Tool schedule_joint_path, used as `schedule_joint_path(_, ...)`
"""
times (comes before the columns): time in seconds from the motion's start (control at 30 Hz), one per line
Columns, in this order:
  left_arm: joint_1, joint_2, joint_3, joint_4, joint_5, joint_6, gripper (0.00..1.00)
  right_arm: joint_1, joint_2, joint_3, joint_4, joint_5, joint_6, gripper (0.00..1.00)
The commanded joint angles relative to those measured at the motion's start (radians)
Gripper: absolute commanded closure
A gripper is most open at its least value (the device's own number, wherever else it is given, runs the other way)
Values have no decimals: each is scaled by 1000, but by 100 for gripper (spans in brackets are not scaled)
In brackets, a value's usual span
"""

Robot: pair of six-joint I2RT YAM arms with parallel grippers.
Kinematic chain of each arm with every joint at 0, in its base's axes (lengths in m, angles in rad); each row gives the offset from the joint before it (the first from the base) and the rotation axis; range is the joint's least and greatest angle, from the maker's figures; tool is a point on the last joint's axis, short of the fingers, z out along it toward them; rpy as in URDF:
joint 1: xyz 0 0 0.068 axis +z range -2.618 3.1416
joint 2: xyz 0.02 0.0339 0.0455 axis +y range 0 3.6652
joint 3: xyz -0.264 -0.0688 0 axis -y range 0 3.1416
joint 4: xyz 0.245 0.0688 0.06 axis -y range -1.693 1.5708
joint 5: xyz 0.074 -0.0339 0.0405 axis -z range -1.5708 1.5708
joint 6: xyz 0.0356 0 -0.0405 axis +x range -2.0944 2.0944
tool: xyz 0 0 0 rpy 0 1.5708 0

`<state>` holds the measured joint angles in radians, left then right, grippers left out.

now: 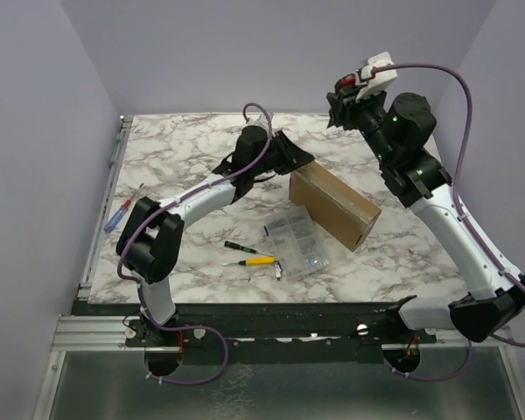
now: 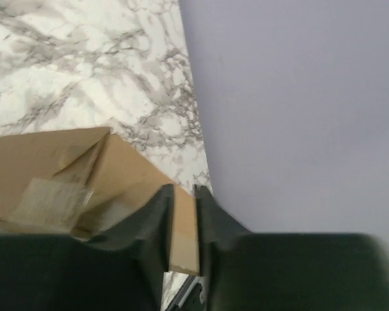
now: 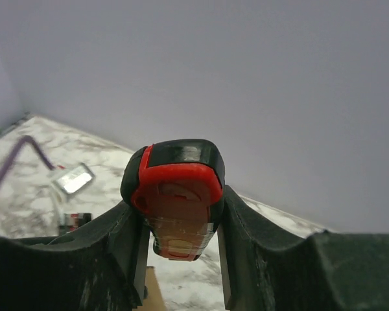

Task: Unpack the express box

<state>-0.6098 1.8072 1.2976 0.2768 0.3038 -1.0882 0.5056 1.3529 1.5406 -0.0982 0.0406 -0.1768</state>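
Observation:
The brown express box (image 1: 334,206) lies near the table's middle, flat and at a slant. My left gripper (image 1: 295,160) is at its far left end, and in the left wrist view it (image 2: 183,192) is slightly open in front of a cardboard flap (image 2: 184,240) of the box (image 2: 45,162). My right gripper (image 1: 340,98) is raised high over the back of the table. In the right wrist view it (image 3: 180,206) is shut on a red and black tool (image 3: 180,172).
A clear compartment case (image 1: 296,246) lies just in front of the box. A yellow-handled screwdriver (image 1: 259,260) and a small dark tool (image 1: 236,248) lie to its left. A blue and red screwdriver (image 1: 118,213) lies at the left table edge. Walls stand close behind.

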Motion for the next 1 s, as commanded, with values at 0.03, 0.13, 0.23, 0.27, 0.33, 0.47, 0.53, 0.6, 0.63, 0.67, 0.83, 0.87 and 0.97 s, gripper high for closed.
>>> schedule_joint_path(0.03, 21, -30, 156, -33, 140, 31, 58, -9, -41, -99, 8, 628, -56, 100)
schedule_joint_path(0.13, 51, -64, 191, -42, 218, 50, 49, -48, -29, -116, -106, 767, -36, 99)
schedule_joint_path(0.23, 83, -118, 177, -87, 267, 122, 43, -98, -63, -181, -193, 760, 61, 99)
schedule_joint_path(0.27, 93, -141, 163, -117, 269, 159, 41, -114, -80, -200, -221, 736, 107, 99)
schedule_joint_path(0.33, 113, -185, 133, -181, 264, 250, 39, -139, -110, -238, -248, 711, 147, 99)
schedule_joint_path(0.47, 148, -262, 63, -267, 259, 380, 36, -194, -126, -252, -369, 686, 267, 99)
schedule_joint_path(0.53, 161, -281, 51, -301, 242, 438, 30, -235, -107, -216, -510, 662, 379, 99)
schedule_joint_path(0.6, 175, -272, 58, -329, 255, 460, 26, -252, -81, -159, -676, 648, 483, 100)
schedule_joint_path(0.63, 179, -258, 64, -330, 274, 452, 25, -253, -77, -147, -738, 626, 503, 100)
schedule_joint_path(0.67, 184, -241, 70, -330, 296, 437, 25, -253, -76, -148, -786, 603, 517, 99)
schedule_joint_path(0.83, 185, -174, 95, -323, 308, 390, 25, -254, -126, -314, -884, 609, 598, 100)
schedule_joint_path(0.87, 186, -163, 101, -323, 304, 393, 25, -256, -137, -351, -866, 599, 597, 100)
schedule_joint_path(0.97, 186, -128, 114, -323, 308, 382, 25, -266, -140, -401, -837, 584, 592, 99)
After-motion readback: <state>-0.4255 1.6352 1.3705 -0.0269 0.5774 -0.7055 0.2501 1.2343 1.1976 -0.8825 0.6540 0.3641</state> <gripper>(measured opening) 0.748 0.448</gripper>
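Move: The right hand, holding the red knife, is bound for the bare table to the right of the box, roughly 14 cm back, 22 cm right and 44 cm down; the box's middle lies about 10 cm back, 6 cm right and 34 cm below. The left hand is at the box's far left end, with the box's middle some 10 cm back, 8 cm right and 12 cm below; the clear parts case sits about 18 cm back and 2 cm left, 22 cm lower. Right hand swings the knife about 22 cm right, 24 down beside the box; left opens wide, lifting leftward. ##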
